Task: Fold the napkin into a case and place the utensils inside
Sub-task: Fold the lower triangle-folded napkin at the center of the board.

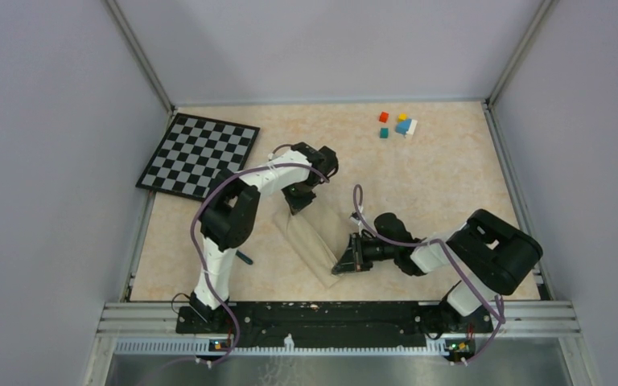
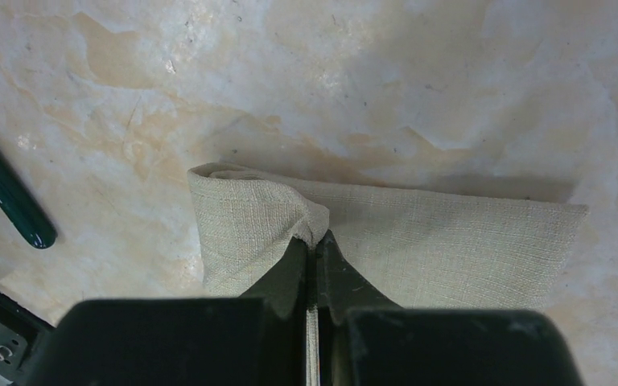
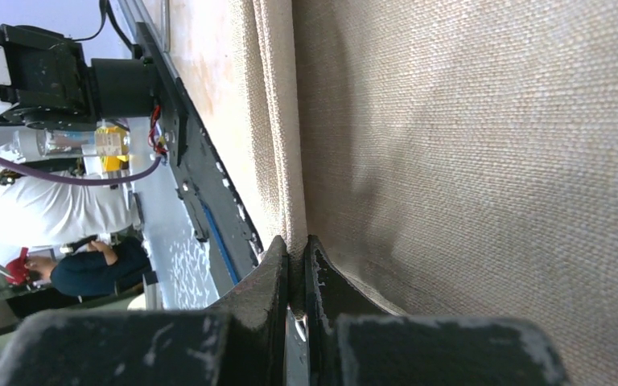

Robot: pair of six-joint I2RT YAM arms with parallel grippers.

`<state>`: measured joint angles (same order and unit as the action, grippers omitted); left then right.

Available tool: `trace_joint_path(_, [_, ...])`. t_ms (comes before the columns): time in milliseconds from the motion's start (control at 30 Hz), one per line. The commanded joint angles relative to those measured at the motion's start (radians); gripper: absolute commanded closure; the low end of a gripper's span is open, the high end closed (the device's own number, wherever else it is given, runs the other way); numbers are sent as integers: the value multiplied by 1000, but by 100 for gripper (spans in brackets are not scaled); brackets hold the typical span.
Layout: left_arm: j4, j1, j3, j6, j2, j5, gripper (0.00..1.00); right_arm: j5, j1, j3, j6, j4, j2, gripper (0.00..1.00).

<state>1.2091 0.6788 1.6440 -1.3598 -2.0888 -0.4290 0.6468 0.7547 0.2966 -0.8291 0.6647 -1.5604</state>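
Note:
The beige-tan napkin (image 1: 312, 241) lies partly spread flat, with a narrow folded strip along its left side, slanting from the table's middle toward the near edge. My left gripper (image 1: 298, 206) is shut on the strip's far end. In the left wrist view that gripper (image 2: 315, 240) pinches a small bunched corner of the cloth (image 2: 451, 241). My right gripper (image 1: 346, 259) is shut on the near end, and in its wrist view (image 3: 298, 245) a fold edge of the cloth (image 3: 491, 161) sits between the jaws. One utensil with a teal-green handle (image 1: 244, 258) (image 2: 4, 193) lies left of the napkin. Other utensils are out of view.
A black-and-white checkerboard (image 1: 199, 154) lies at the far left of the table. Several small coloured cubes (image 1: 398, 125) sit at the far right. The black base rail (image 1: 314, 314) runs along the near edge, close to the right gripper.

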Motion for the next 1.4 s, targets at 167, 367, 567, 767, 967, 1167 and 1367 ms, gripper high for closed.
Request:
trace_joint_path(167, [-75,-15,20,51,-16,-60,100,54,2,-11,31,-36,-32,100])
trace_joint_path(367, [-41,-7,-3,42,13,-90,100,63,28,1,19,-3,-73,100])
trace_joint_path(567, [-18,-7,-30,26,47,-117,100,57,31,13,14,-5,-77,100])
trace_joint_path(767, [-16,-8,-39,23,28,-99,100,48,32,10,15,-13,-80,100])
trace_joint_path(967, [-61,-12,-53,53,10,-89,100,42,36,8,14,-1,-101,100])
trace_joint_path(1167, [-81,-13,-87,50,-10,-85,100,-6,36,40,66,-141,-6,87])
trace_joint_path(1367, [-111,-12,-110,61,-11,-75,100,-285,35,169,276,-633,278,52])
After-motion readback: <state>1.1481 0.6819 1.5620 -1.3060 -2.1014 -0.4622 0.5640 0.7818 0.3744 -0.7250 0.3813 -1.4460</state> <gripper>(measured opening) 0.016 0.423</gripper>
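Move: Both hands already hold the folded edge of the napkin, whose middle is the place it is taken to. The middle lies about 7 cm back, 6 cm to the right and 3 cm below the left hand; from the right hand it is some 11 cm ahead, 4 cm left and 2 cm down. The green handle lies about 14 cm back and 11 cm left of the left hand; the chessboard's middle is roughly 19 cm ahead and 22 cm left of it. Still pinching the upper end of the napkin's fold, the left hand lowers it about 2 cm, ending some 1 cm farther left. The right hand keeps its pinch on the lower end and eases down about 1 cm, then opens its fingers to not quite half, lets go of the fold and starts to rise, by about 1.5 cm. ##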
